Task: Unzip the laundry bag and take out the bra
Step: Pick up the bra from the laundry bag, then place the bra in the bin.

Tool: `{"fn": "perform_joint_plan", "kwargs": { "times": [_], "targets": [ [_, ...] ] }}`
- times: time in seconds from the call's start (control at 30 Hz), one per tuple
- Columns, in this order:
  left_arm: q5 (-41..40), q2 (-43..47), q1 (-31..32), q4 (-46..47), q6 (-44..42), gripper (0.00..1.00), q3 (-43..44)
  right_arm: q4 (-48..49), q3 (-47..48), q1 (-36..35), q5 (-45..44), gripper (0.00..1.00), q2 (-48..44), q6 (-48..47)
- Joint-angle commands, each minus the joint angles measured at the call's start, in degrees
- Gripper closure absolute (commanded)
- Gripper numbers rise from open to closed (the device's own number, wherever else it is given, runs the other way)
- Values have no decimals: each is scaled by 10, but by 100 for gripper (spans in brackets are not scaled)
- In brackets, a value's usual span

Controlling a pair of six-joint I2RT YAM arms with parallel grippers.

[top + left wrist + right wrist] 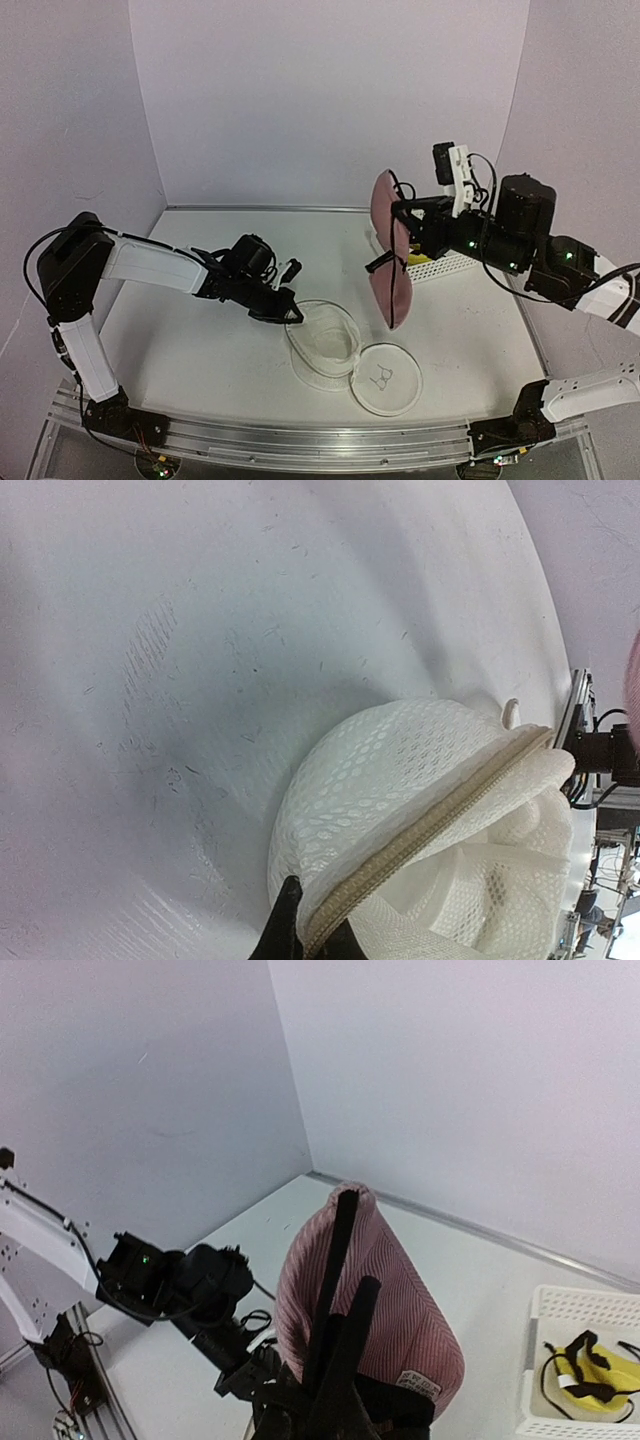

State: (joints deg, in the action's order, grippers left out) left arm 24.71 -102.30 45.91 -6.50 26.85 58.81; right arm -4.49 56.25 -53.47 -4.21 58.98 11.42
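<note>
The laundry bag [325,345] lies open in the middle of the table, its round lid [385,378] with the small black pictogram flat beside it. My left gripper [290,312] is shut on the bag's left rim. In the left wrist view the black fingertips pinch the white mesh of the laundry bag [400,780] right at the beige zipper [440,810], where my left gripper [305,930] meets it. The pink ribbed bra [392,250] hangs in the air above and to the right of the bag. My right gripper [405,235] is shut on it. The right wrist view shows the bra [410,1310] folded around my right gripper [357,1240].
A white perforated basket [440,268] stands at the back right, behind the raised bra. In the right wrist view the basket [560,1305] holds a yellow garment with black straps [590,1370]. White walls close the table at the back and on both sides.
</note>
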Motion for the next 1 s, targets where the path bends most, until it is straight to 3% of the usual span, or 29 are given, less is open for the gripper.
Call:
{"fn": "perform_joint_plan", "kwargs": {
  "times": [0.0, 0.27, 0.5, 0.97],
  "targets": [
    [-10, -16, -4, 5, -1, 100, 28, 41, 55, -4, -97, 100, -25, -32],
    [-13, -23, -4, 5, 1, 100, 36, 25, 130, -3, -240, 100, 9, -88],
    [-20, -19, -4, 5, 0, 100, 30, 26, 195, 5, -307, 100, 60, -160],
    [-33, 1, -4, 5, -2, 100, 8, 37, 302, 85, -322, 100, 192, -216]
  ]
}}
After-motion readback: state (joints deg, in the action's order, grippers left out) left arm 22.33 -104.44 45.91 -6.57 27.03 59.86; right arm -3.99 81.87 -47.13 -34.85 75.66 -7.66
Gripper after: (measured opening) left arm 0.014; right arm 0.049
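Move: The right gripper already holds the pink bra clear of the bag. The white basket it is bound for lies about 26 cm ahead, 16 cm to its right and some 32 cm below, with the yellow bra inside at nearly the same spot. The open laundry bag is roughly 13 cm left and 3 cm back, 30 cm down. From the left gripper, the basket is about 24 cm ahead, 36 cm right and 3 cm below. Keep the pink bra pinched in the right gripper and lift it about 10 cm while swinging right; then level off and carry it forward, some 11 cm in all, closing over the table on the basket. Turn the hand clockwise about 35 degrees as you go, fingers tipping upward. Let the left gripper sink about 1 cm, still pinching the bag's zipped rim. ##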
